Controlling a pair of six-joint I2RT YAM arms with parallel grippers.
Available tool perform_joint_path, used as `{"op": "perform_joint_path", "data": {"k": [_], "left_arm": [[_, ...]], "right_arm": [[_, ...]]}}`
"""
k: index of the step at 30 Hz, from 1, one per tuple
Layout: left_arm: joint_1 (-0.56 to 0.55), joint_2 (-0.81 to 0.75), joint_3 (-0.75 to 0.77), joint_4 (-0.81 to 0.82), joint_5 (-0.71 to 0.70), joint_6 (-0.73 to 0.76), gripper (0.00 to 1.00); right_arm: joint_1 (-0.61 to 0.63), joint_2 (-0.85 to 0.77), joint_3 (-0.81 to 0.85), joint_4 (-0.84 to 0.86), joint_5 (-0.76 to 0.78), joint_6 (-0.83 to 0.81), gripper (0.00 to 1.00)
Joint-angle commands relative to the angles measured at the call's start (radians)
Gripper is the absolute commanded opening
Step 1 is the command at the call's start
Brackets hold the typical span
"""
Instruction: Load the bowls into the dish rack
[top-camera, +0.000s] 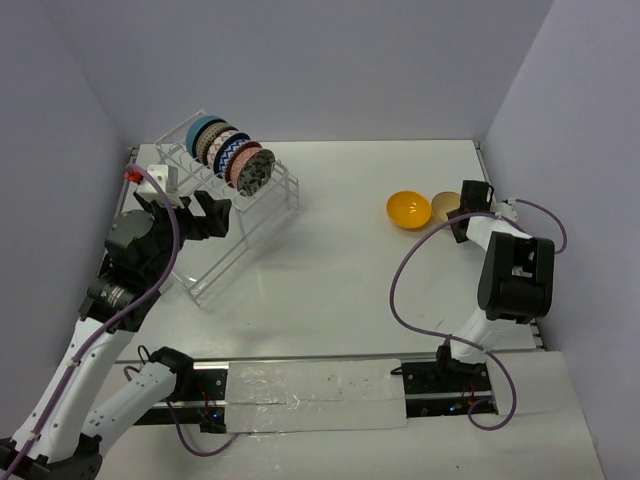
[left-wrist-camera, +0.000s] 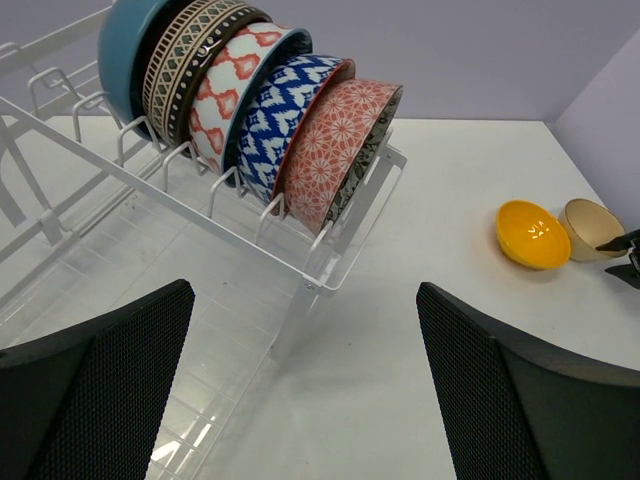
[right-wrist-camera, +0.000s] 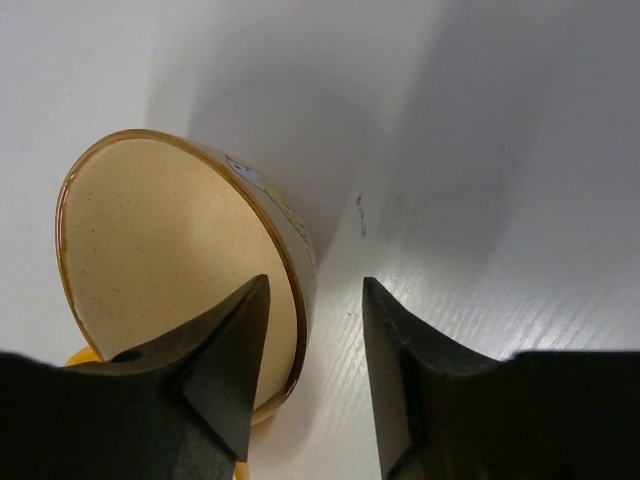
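Note:
Several bowls (top-camera: 235, 158) stand on edge in the top tier of the white wire dish rack (top-camera: 215, 262), from a teal bowl (left-wrist-camera: 125, 50) at the back to a salmon patterned bowl (left-wrist-camera: 335, 150) in front. An orange-yellow bowl (top-camera: 409, 210) and a tan bowl (top-camera: 443, 207) sit on the table at the right. My right gripper (right-wrist-camera: 315, 282) straddles the rim of the tan bowl (right-wrist-camera: 150, 250): one finger is inside, the other outside with a gap to the wall. My left gripper (left-wrist-camera: 305, 290) hangs open in front of the rack (left-wrist-camera: 150, 190), holding nothing.
The rack's clear lower tray (top-camera: 225, 270) reaches toward the table's front left. The orange-yellow bowl (left-wrist-camera: 533, 234) touches the tan bowl (left-wrist-camera: 592, 228) on its left. The side walls stand close to both arms. A purple cable (top-camera: 400, 290) loops from the right arm.

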Motion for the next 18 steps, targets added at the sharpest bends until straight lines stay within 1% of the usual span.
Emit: {"op": "perform_joint_path", "data": {"k": [1,2,3,4,6,7,8,9,11,12,14,15,17,18], "left_arm": [[-0.004,0.010,0.003,0.038,0.043,-0.022,0.99],[-0.004,0.022,0.011,0.034,0.052,-0.027,0.99],[-0.004,0.028,0.016,0.029,0.058,-0.028,0.99],[-0.004,0.034,0.020,0.020,0.063,-0.033,0.99],[-0.004,0.054,0.033,0.012,0.075,-0.039,0.99],[-0.004,0.057,0.034,0.009,0.078,-0.048,0.99],[-0.004,0.062,0.039,0.011,0.092,-0.053,0.99],[-0.004,0.065,0.040,0.012,0.099,-0.065,0.99],[-0.004,0.068,0.046,0.018,0.125,-0.081,0.99],[-0.004,0.070,0.048,0.021,0.130,-0.096,0.99],[-0.004,0.076,0.057,0.031,0.153,-0.113,0.99],[-0.007,0.083,0.065,0.032,0.175,-0.130,0.99],[-0.011,0.094,0.074,0.038,0.199,-0.150,0.99],[-0.016,0.100,0.079,0.041,0.219,-0.169,0.99]], "right_arm": [[-0.010,0.007,0.035,0.042,0.011,0.020,0.48],[-0.010,0.004,0.031,0.042,0.014,0.022,0.43],[-0.010,0.001,0.028,0.046,0.016,0.022,0.40],[-0.010,-0.003,0.026,0.048,0.017,0.020,0.34],[-0.010,-0.011,0.019,0.043,0.022,0.016,0.27],[-0.010,-0.023,0.014,0.043,0.023,0.013,0.21],[-0.010,-0.032,0.003,0.045,0.026,0.008,0.18],[-0.010,-0.052,-0.004,0.048,0.026,0.006,0.12],[-0.008,-0.083,-0.027,0.045,0.032,-0.003,0.06],[-0.008,-0.121,-0.037,0.045,0.039,-0.007,0.00],[-0.005,-0.169,-0.070,0.045,0.045,-0.018,0.00],[-0.001,-0.222,-0.080,0.043,0.052,-0.024,0.00],[0.022,-0.279,-0.107,0.035,0.062,-0.056,0.00],[0.035,-0.339,-0.115,0.035,0.065,-0.070,0.00]]}}
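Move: The cream bowl's near-right rim already lies between the right hand's half-open fingers, one inside and one outside; its middle is about 4 cm ahead, 3 cm left and 1 cm below. The orange bowl stands roughly 14 cm left, 3 cm ahead and 2 cm lower. From the left hand, the cream bowl is some 53 cm right, 18 cm ahead and 31 cm below; the racked red-and-white bowl is about 15 cm ahead, 4 cm right and 10 cm below. Shut the right fingers on the cream bowl's near-right rim, holding nearly still while they pinch, then draw it back about 3 cm and up some 2.5 cm, away from the orange bowl. Meanwhile bring the open left gripper about 3.5 cm right towards the cream bowl, dipping 2 cm before rising slightly, turning it a little clockwise and nose-down. ##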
